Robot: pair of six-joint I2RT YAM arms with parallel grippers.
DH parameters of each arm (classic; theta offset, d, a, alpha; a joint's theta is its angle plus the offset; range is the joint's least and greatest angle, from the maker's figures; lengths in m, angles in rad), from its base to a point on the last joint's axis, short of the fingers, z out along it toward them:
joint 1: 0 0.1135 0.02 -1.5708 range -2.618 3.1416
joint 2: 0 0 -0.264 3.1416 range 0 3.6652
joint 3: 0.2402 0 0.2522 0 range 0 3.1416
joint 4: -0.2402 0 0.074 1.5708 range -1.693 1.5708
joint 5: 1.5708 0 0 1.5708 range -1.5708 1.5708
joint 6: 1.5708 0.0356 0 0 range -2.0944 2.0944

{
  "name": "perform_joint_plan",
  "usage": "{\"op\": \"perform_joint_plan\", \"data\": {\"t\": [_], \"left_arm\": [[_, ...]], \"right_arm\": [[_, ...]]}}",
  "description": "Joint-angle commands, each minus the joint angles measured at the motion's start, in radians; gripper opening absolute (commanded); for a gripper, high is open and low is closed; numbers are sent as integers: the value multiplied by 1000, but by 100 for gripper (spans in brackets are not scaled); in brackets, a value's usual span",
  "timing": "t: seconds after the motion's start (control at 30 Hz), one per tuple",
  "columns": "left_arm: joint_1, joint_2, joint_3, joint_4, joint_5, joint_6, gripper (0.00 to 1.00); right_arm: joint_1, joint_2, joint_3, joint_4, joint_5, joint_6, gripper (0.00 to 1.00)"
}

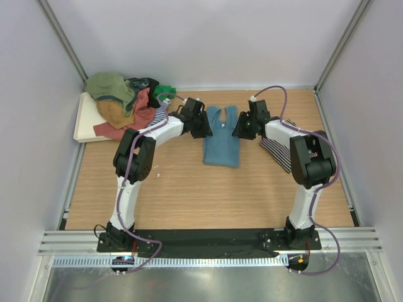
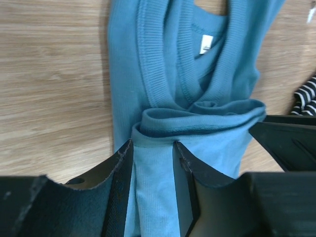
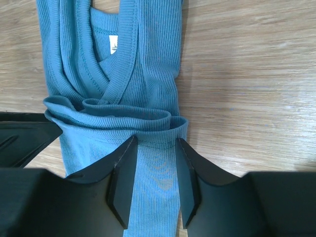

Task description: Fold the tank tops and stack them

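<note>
A teal-blue tank top point(image 1: 221, 141) lies flat on the wooden table, straps toward the back. A doubled-over edge of it point(image 2: 197, 116) point(image 3: 113, 116) runs across just below the neckline. My left gripper point(image 1: 203, 126) point(image 2: 153, 145) sits at the top's left side and my right gripper point(image 1: 242, 128) point(image 3: 156, 140) at its right side. Each pair of jaws stands partly apart, straddling a strip of teal cloth at that edge. The striped tank top point(image 1: 277, 151) point(image 2: 306, 96) lies under the right arm. Several other tank tops point(image 1: 126, 104) are heaped at the back left.
The heap rests in a white bin point(image 1: 85, 123) against the left wall. Grey walls close in the table on three sides. Bare wood point(image 1: 208, 195) stretches from the teal top to the arm bases.
</note>
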Motion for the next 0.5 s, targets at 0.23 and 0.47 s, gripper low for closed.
{"op": "perform_joint_plan", "data": {"t": [0.23,0.47], "left_arm": [[-3,39,97,-55,-40,17,26],[-4,75,132,-51,-6,21,8]], "right_arm": [[4,32,62,8,-3,-9,30],[7,32,68,19,-48,-15,1]]}}
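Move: The blue tank top's raised crosswise edge lies right at both hands: its left end is under 1 cm below and about 1 cm ahead of the left fingertips, and its right end sits likewise at the right fingertips. The neck label is some 4 cm ahead and 6 cm right of the left hand, or about 4 cm ahead and 4 cm left of the right. The folded striped tank top lies roughly 18 cm right of the right hand and 4 cm back. The blue tank top's raised edge is pinched near both ends as the two grippers go from about four tenths open to almost shut. The left hand eases roughly 1 cm forward and 1 cm down into the edge while closing; the right sinks a little over half a centimetre onto its end, almost in place. ##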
